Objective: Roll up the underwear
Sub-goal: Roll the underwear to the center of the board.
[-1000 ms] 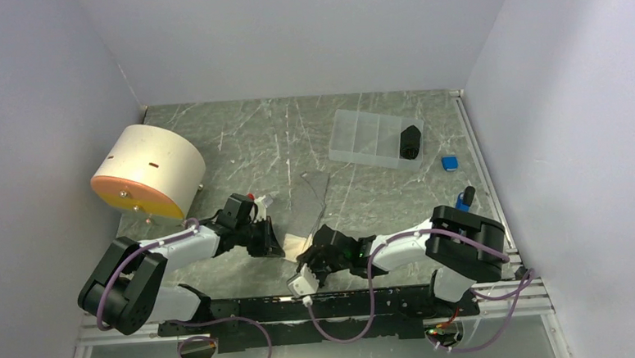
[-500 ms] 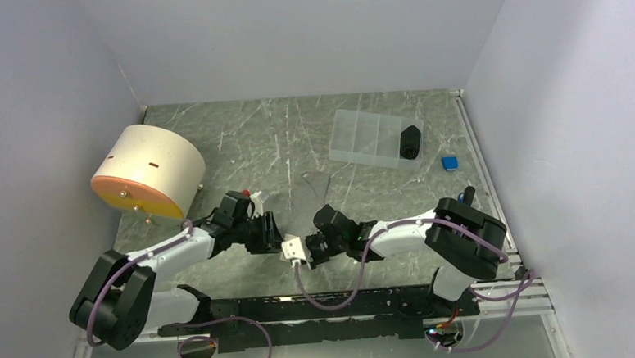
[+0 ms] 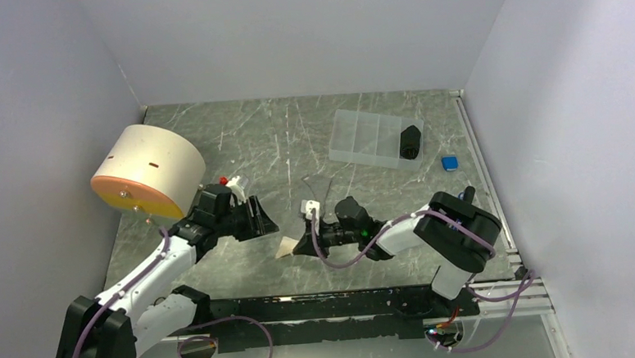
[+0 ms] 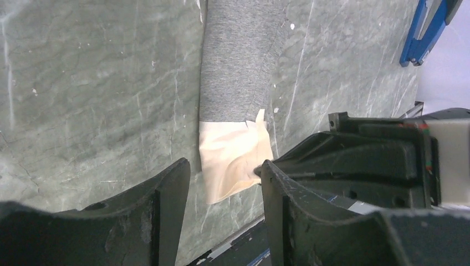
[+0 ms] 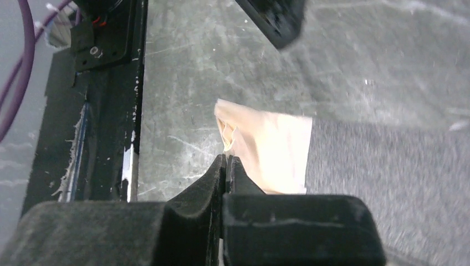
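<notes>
The underwear [image 4: 235,66] lies as a long grey folded strip on the table, ending in a cream waistband [image 4: 233,160] toward the near edge. In the top view the grey strip [image 3: 319,187] runs back from the waistband [image 3: 286,246]. My left gripper [image 3: 259,219] hangs open above the table, left of the cloth; in its wrist view the left gripper [image 4: 224,166] frames the waistband without touching it. My right gripper [image 5: 227,158] is shut, its tips pinching the waistband's [image 5: 271,149] near edge. Seen from above, the right gripper [image 3: 305,244] sits low at that end.
A cream drum with an orange face [image 3: 146,171] lies at the left. A clear compartment box [image 3: 361,136] holding a black object [image 3: 411,141] stands at the back right, with a small blue item [image 3: 450,163] beside it. The black base rail [image 3: 329,305] runs along the near edge.
My left gripper has opened and moved up, away from the cloth. My right gripper has closed and turned at the waistband end.
</notes>
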`<state>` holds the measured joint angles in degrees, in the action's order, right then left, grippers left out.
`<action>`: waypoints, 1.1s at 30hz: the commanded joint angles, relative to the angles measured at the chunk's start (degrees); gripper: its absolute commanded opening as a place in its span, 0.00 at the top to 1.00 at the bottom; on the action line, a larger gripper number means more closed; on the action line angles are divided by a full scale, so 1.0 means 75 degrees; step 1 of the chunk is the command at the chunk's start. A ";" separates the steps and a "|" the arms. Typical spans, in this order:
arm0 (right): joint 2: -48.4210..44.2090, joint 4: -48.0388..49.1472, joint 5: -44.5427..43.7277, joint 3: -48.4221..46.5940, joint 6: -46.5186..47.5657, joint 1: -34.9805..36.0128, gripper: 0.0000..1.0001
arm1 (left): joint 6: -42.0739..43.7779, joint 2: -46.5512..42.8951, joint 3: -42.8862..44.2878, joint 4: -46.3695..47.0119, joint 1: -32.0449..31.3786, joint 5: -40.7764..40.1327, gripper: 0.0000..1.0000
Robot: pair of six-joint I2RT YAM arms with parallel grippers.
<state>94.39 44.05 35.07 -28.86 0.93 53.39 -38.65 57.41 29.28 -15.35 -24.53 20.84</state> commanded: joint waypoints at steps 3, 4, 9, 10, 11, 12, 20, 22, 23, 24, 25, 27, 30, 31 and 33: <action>0.0657 0.3813 -0.0075 0.0814 -0.3455 -0.0434 1.00 | 0.0135 -0.0328 0.0236 -0.0203 0.0049 0.0012 0.44; 0.0818 0.4156 -0.0152 0.0884 -0.3823 -0.0524 1.00 | 0.0177 -0.0330 0.0223 -0.0168 0.0049 0.0085 0.43; 0.1564 0.5955 -0.0325 0.1195 -0.5286 -0.0864 1.00 | 0.0502 -0.0327 0.0250 -0.0077 0.0049 0.0455 0.45; 0.1671 0.6199 -0.0423 0.1245 -0.5506 -0.0931 1.00 | 0.0597 -0.0330 0.0262 -0.0085 0.0049 0.0505 0.46; 0.1765 0.6354 -0.0484 0.1277 -0.5654 -0.1011 1.00 | 0.0707 -0.0330 0.0276 -0.0106 0.0049 0.0551 0.47; 0.1849 0.6399 -0.0485 0.1267 -0.5782 -0.1078 1.00 | 0.0786 -0.0324 0.0296 -0.0153 0.0049 0.0577 0.48; 0.1977 0.5817 -0.0683 0.1180 -0.6099 -0.1475 1.00 | 0.1106 -0.0145 0.0278 0.0253 0.0049 0.1467 0.67; 0.1965 0.5594 -0.0614 0.1106 -0.6076 -0.1532 1.00 | 0.1134 -0.0026 0.0250 0.0553 0.0046 0.1901 0.70; 0.1950 0.5538 -0.0595 0.1096 -0.6048 -0.1542 1.00 | 0.1146 0.0017 0.0226 0.0693 0.0038 0.2063 0.71; 0.1935 0.5511 -0.0587 0.1100 -0.6023 -0.1545 1.00 | 0.1162 0.0066 0.0222 0.0787 0.0034 0.2155 0.71; 0.1931 0.5506 -0.0605 0.1111 -0.6020 -0.1542 1.00 | 0.1189 0.0116 0.0227 0.0863 0.0020 0.2211 0.70; 0.1940 0.5535 -0.0624 0.1157 -0.6023 -0.1558 1.00 | 0.1224 0.0248 0.0221 0.1079 -0.0016 0.2345 0.69; 0.2003 0.5540 -0.0622 0.1185 -0.6053 -0.1575 1.00 | 0.1168 0.0566 0.0223 0.1491 -0.0170 0.2404 0.68; 0.2026 0.5543 -0.0605 0.1188 -0.6080 -0.1575 1.00 | 0.1149 0.0696 0.0230 0.1660 -0.0257 0.2412 0.69; 0.2097 0.5673 -0.0667 0.1244 -0.6133 -0.1572 1.00 | 0.1154 0.0998 0.0289 0.1854 -0.0484 0.2314 0.71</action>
<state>108.99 83.24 30.92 -19.75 -44.12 41.98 -30.85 61.87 29.28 -7.81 -25.71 36.05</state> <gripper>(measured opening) 0.010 0.310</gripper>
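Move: The pale waistband, its right corner still pinched in the right fingers, lies about 5 cm back and 2 cm to the right of the left hand, some 6 cm below it. From the right hand the waistband's middle is about 2 cm left, 1 cm ahead. The underwear's grey body, which the roll goes towards, lies roughly 10 cm ahead and 4 cm to the right of the right hand, near table height; that is 4 cm ahead and 8 cm right of the left hand. The waistband is turned over towards the grey cloth by the shut right hand, which keeps its pinch, goes about 5 cm forward and 3 cm right, rolls its top side forward some 35 degrees and swings clockwise, then holds. The left hand draws back slightly, then slides right and rises a little towards the waistband's free end, turning clockwise and narrowing its fingers without visibly touching the cloth. ##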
